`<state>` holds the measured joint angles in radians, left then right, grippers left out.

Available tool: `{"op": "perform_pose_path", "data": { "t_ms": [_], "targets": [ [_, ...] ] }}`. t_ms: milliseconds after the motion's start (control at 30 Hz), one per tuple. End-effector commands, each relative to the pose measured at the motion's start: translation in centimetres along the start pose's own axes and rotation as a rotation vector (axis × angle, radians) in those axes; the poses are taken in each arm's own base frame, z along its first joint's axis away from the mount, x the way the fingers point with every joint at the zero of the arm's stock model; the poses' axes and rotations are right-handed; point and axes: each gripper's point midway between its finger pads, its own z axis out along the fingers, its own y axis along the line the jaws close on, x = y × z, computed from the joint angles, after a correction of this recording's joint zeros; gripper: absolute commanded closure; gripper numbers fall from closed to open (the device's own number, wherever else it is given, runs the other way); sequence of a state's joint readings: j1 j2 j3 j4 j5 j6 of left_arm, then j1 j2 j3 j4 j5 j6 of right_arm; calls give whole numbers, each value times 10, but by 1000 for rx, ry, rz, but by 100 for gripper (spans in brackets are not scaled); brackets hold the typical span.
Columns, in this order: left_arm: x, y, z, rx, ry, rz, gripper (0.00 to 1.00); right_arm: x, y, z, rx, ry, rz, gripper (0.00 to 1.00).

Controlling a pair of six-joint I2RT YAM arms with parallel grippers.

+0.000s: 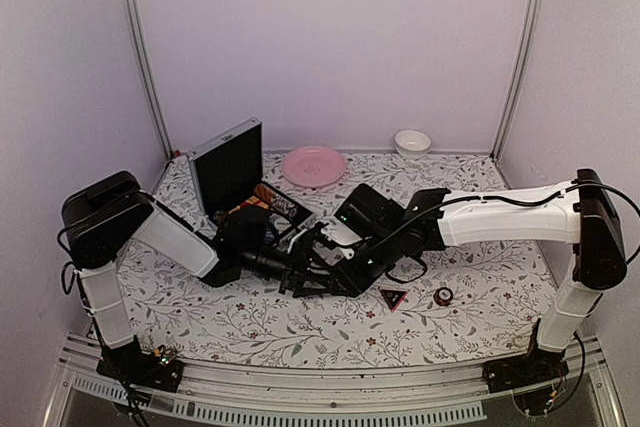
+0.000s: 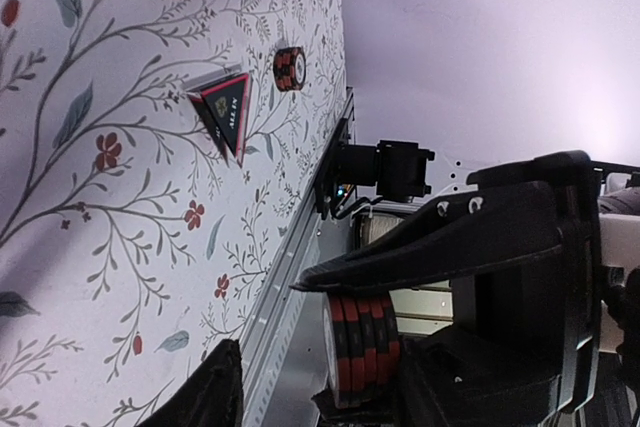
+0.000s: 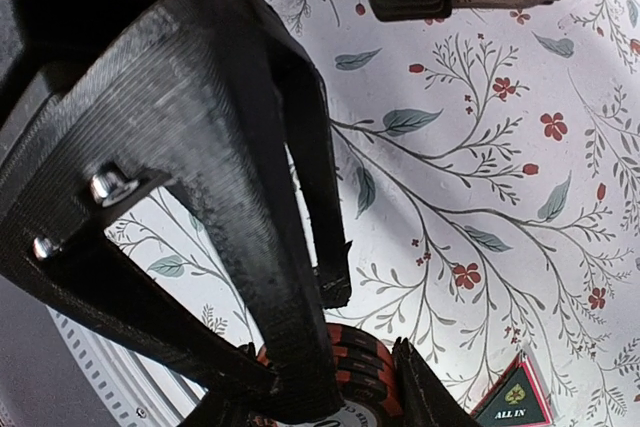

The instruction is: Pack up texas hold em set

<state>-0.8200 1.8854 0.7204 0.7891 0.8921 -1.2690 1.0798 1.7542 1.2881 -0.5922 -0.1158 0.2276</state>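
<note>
Above the table's middle, a red and dark chip stack [image 2: 365, 347] [image 3: 372, 372] sits with my right gripper [image 1: 326, 261] [image 3: 320, 347] shut on its rim. My left gripper [image 1: 300, 275] [image 2: 320, 372] meets it there and stands open; one of its fingers [image 2: 215, 387] is well clear of the stack's face. A second chip stack [image 1: 443, 296] [image 2: 288, 68] and the black-and-red triangle [image 1: 393, 298] [image 2: 226, 107] [image 3: 515, 402] lie on the table to the right. The silver case [image 1: 232, 162] stands open at the back left with items inside.
A pink plate [image 1: 313, 165] lies to the right of the case, and a small white bowl [image 1: 412, 142] sits near the back wall. Both forearms cross the table's middle. The metal front rail [image 2: 285, 277] runs along the near edge.
</note>
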Motion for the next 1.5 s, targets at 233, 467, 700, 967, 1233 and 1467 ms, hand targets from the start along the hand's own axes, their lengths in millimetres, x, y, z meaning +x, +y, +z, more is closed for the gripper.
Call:
{"op": "perform_pose_path", "data": {
  "t_ms": [233, 467, 700, 967, 1233, 1467],
  "targets": [
    [9, -15, 10, 32, 81, 66, 53, -17, 11, -7, -37, -68, -39, 75],
    [10, -19, 12, 42, 96, 80, 57, -16, 13, -4, -41, -63, -44, 75],
    [13, -19, 13, 44, 107, 82, 67, -15, 12, -3, -35, -60, -45, 75],
    [15, -19, 12, 45, 112, 82, 85, -13, 7, -1, -9, -57, -31, 75],
    [11, -30, 6, 67, 65, 125, 100, -27, 9, -22, -8, -129, -27, 52],
    [-6, -49, -20, 113, -71, 213, 100, -52, 6, -69, -98, -259, 20, 30]
  ]
}}
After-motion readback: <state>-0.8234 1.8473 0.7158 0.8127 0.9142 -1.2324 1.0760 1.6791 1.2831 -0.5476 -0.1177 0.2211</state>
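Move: The black-and-red chip stack is already in the right hand's fingers, practically at its hand point. It sits in the left hand's open gap, about 1 cm right of that hand point, 1 cm back and 1 cm above it. From the left hand, the triangular ALL IN marker lies about level ahead and some 13 cm right, the loose chip stack level and 23 cm right, both roughly 9 cm below; the open case is around 19 cm ahead, 17 cm left and 7 cm lower. The left hand eases about 1 cm up and 1 cm to the right, onto the chip stack that the right hand is still holding by its rim, then closes from half open until its fingers pinch the stack across its flat faces. Only after that grip has settled does the right hand, nearly still till then, open from about 0.4 to 0.7 and back off upward some 3.5 cm, tilting its left side up about 5 degrees, while the left hand keeps its pinch and starts to rise slightly. ##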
